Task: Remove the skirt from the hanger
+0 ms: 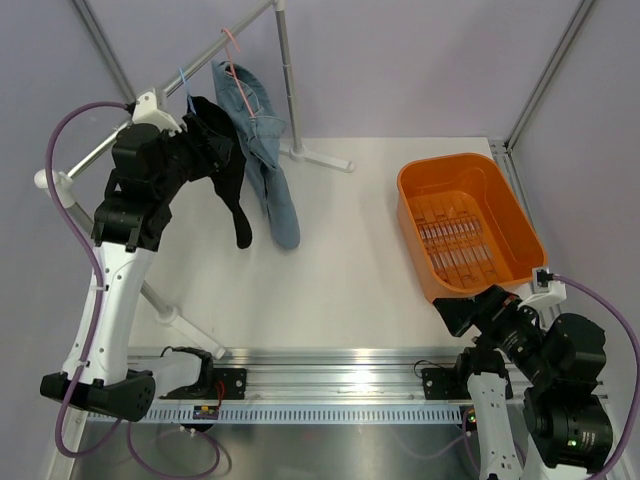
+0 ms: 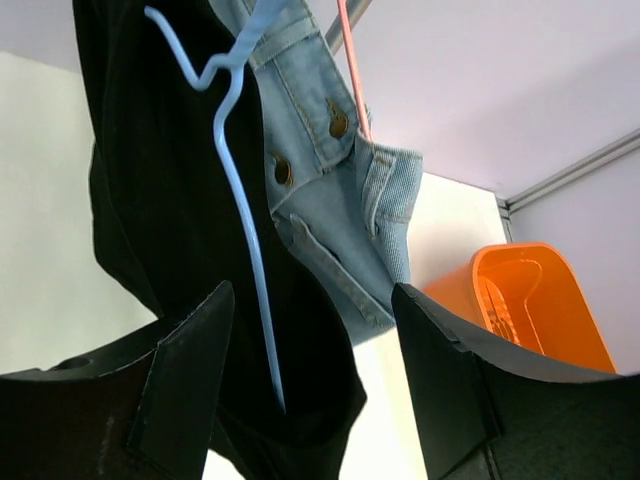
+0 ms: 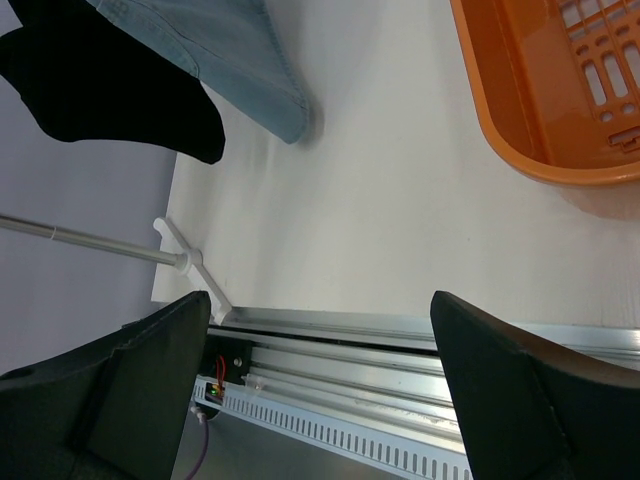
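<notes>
A black skirt [image 1: 225, 175] hangs from a light blue wire hanger [image 1: 185, 85] on the garment rail [image 1: 100, 150] at the back left. My left gripper [image 1: 195, 140] is raised against the skirt's upper part. In the left wrist view the jaws of the left gripper [image 2: 312, 300] stand apart, with the skirt's black cloth [image 2: 150, 180] and the blue hanger [image 2: 240, 190] wire between them. Neither pad visibly presses the cloth. My right gripper [image 1: 460, 315] is held up at the near right. Nothing lies between the wide-open fingers of the right gripper [image 3: 320, 300].
A blue denim garment [image 1: 265, 150] on a pink hanger [image 1: 232, 45] hangs right beside the skirt. The rack's upright pole [image 1: 285, 80] and foot [image 1: 325, 158] stand behind it. An orange basket [image 1: 415, 180] sits at the right. A metal rail [image 1: 330, 385] runs along the near edge.
</notes>
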`<act>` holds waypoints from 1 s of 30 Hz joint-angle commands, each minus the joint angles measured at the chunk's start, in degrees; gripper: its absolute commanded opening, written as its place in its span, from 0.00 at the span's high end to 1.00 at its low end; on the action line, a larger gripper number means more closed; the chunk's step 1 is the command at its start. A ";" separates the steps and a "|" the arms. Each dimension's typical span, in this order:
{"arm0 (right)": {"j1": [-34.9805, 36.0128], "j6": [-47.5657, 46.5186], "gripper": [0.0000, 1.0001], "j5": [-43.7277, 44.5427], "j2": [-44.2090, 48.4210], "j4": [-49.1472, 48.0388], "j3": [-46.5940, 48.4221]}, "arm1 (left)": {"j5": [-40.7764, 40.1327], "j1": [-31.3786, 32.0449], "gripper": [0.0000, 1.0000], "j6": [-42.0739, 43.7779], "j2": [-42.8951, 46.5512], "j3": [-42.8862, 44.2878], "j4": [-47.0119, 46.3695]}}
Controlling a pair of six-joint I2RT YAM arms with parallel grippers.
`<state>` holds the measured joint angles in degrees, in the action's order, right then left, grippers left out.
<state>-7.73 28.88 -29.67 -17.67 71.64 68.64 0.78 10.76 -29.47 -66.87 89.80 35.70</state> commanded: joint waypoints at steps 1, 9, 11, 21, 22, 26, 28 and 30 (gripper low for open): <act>-0.27 -0.93 0.00 -1.44 -0.43 0.87 1.58 | -3.24 1.01 0.37 3.37 -1.24 0.03 -7.47; -0.27 -2.34 0.01 0.84 -1.31 2.19 3.95 | -1.13 1.63 0.47 4.95 -2.65 -1.64 -12.50; -0.27 -2.34 0.00 0.93 -1.49 2.37 4.48 | -1.21 1.63 0.48 5.57 -3.17 -1.82 -12.50; -0.27 -2.25 0.01 1.37 -1.49 3.42 5.45 | -2.36 1.63 0.80 6.71 -6.07 0.02 -12.50; -0.27 -2.34 0.01 1.54 -1.66 3.60 5.71 | -2.27 1.63 0.88 6.62 -6.60 0.37 -12.07; -0.27 -2.43 0.00 1.99 -1.66 3.95 6.59 | -2.62 1.63 1.00 6.36 -6.69 1.43 -11.36; -0.27 -2.34 0.00 1.81 -1.66 3.95 6.51 | -2.62 1.89 1.00 6.36 -6.43 1.87 -11.44; -0.27 -2.17 0.01 1.81 -1.32 4.04 6.24 | -2.71 2.41 1.00 7.14 -6.17 3.09 -11.36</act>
<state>-7.73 27.35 -28.36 -18.00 75.33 73.95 -1.72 12.32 -23.70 -73.58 89.12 26.41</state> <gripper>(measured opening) 0.993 0.042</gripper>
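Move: The left hand, fingers part open, has the lower arm of the blue hanger about 5 cm ahead, within a centimetre or so to its left and a shade below. The black skirt hangs around that arm, its middle roughly 5 cm ahead, in line sideways and 10 cm lower; the denim garment's middle is some 9 cm ahead, 8 cm right and 8 cm lower. From the right hand, the blue hanger's lower arm lies about 31 cm ahead, 39 cm left and 10 cm higher. The left hand eases forward about 5 cm towards the black skirt, drifting about a centimetre to the right and sinking by as much near the end, while the wrist rolls some 5 degrees, left side up, with the fingers kept nearly level. The gap narrows a little on the way in, then over the last few centimetres the fingers shut almost fully and pinch the blue hanger's lower arm between their tips, in front of the black cloth. ##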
